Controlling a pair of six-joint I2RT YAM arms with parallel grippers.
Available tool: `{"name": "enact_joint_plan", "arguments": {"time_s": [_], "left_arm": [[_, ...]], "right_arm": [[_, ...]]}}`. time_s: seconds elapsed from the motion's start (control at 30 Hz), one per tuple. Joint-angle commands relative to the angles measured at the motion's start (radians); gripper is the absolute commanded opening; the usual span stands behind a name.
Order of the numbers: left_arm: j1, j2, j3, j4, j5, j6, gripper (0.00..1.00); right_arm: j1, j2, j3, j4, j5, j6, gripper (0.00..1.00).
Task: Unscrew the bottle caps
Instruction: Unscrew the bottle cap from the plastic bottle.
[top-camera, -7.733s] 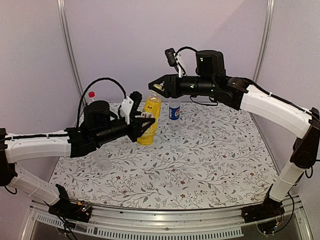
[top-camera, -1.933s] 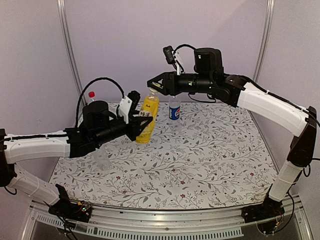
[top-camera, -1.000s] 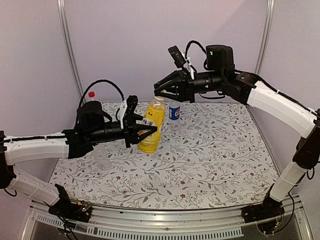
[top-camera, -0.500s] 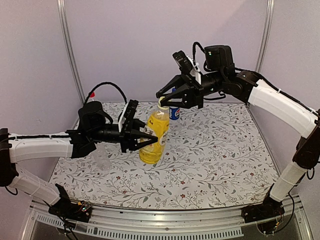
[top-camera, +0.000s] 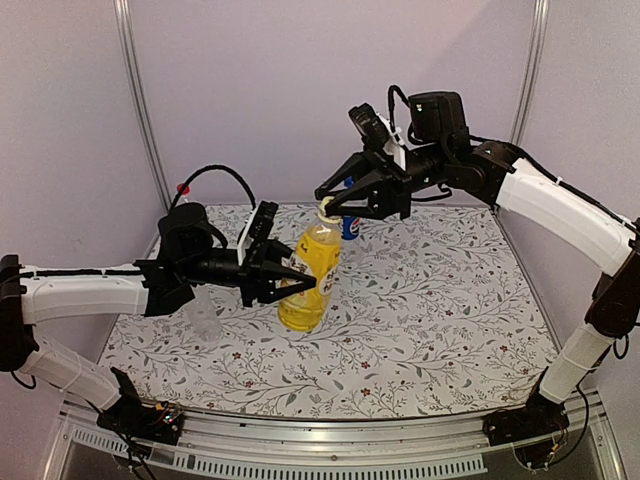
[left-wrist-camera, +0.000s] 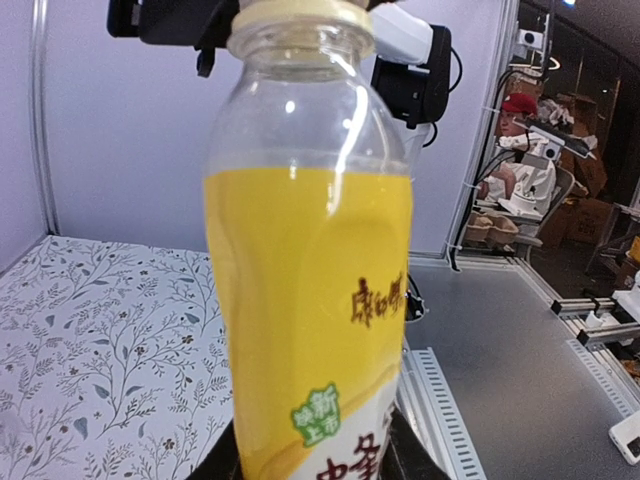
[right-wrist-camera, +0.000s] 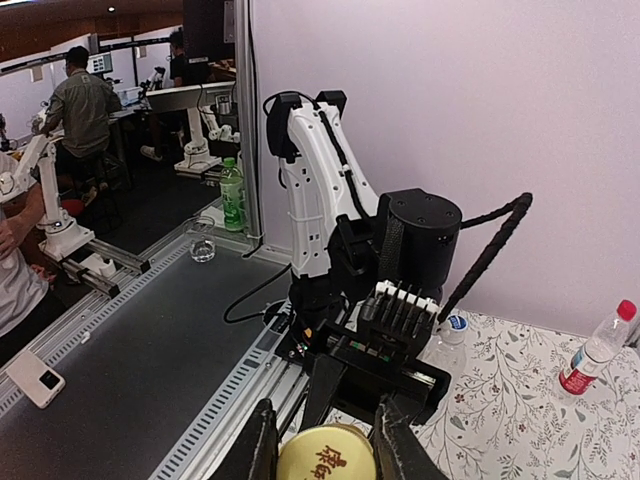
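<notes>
The bottle of yellow liquid (top-camera: 318, 262) leans with its top to the right over the middle of the table. My left gripper (top-camera: 297, 285) is shut on its lower body; in the left wrist view the bottle (left-wrist-camera: 310, 300) fills the frame and the black fingers (left-wrist-camera: 425, 452) flank its label. My right gripper (top-camera: 327, 204) is shut on its pale yellow cap (top-camera: 327, 212), the jaws on either side of the cap (right-wrist-camera: 325, 455). Behind stands the blue-label bottle (top-camera: 350, 228), partly hidden. The red-capped bottle (right-wrist-camera: 597, 350) stands at the back left. A plain clear bottle (top-camera: 205, 320) stands by my left arm.
A floral cloth (top-camera: 430, 310) covers the table. Aluminium posts (top-camera: 135, 100) rise at the back corners before a lilac wall. A metal rail (top-camera: 330, 450) runs along the near edge, with both arm bases on it.
My left gripper has carried the yellow bottle nearer and to the right, tilting it. My right gripper has moved across with the cap and now stands round it.
</notes>
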Motion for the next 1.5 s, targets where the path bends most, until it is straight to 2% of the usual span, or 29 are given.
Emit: {"name": "enact_joint_plan", "arguments": {"time_s": [0.0,0.2,0.47,0.77,0.9,1.0,1.07,1.17,1.27,1.47], "left_arm": [[0.008,-0.015,0.013,0.063,0.0,0.025,0.3],[0.01,-0.023,0.016,0.034,-0.066,0.045,0.29],[0.013,-0.028,0.015,0.017,-0.126,0.056,0.29],[0.015,-0.037,0.026,-0.047,-0.295,0.088,0.28],[0.014,-0.048,0.021,-0.059,-0.383,0.093,0.28],[0.013,-0.053,0.02,-0.073,-0.46,0.094,0.28],[0.012,-0.055,0.022,-0.086,-0.508,0.099,0.29],[0.004,-0.058,0.023,-0.102,-0.584,0.102,0.28],[-0.002,-0.061,0.027,-0.115,-0.625,0.109,0.29],[-0.02,-0.062,0.032,-0.136,-0.698,0.133,0.29]], "right_arm": [[-0.026,0.022,0.015,-0.028,0.053,0.015,0.09],[-0.026,0.045,0.016,-0.027,0.114,0.061,0.17],[-0.026,0.046,0.017,-0.023,0.135,0.075,0.43],[-0.026,0.022,0.002,0.017,0.211,0.132,0.78],[-0.026,0.001,-0.023,0.052,0.26,0.167,0.88],[-0.026,-0.018,-0.036,0.119,0.344,0.24,0.9],[-0.026,-0.034,-0.037,0.163,0.452,0.314,0.91],[-0.026,-0.042,-0.038,0.211,0.609,0.5,0.9],[-0.024,-0.046,-0.06,0.268,0.657,0.61,0.91],[-0.014,-0.043,-0.069,0.311,0.707,0.681,0.9]]}}
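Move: The right fingers are already shut on the yellow bottle's cap, right at the hand point. The left hand already grips the bottle around its body, with the bottle's middle roughly 2 cm above its hand point and the cap some 12 cm above it and 2 cm to the right. The Pepsi bottle stands about 30 cm ahead of the right hand, 5 cm right and 30 cm lower. The clear bottle is roughly 22 cm to the left hand's left, 2 cm ahead and 18 cm lower. The right fingers let go of the cap, opening nearly wide, as the right hand travels forward about 11 cm, dipping slightly before it rises again and turning some 40 degrees clockwise. The left hand keeps its grip on the bottle and carries it forward too, roughly 10 cm, slowly at first, drifting left and turning about 35 degrees counter-clockwise. ##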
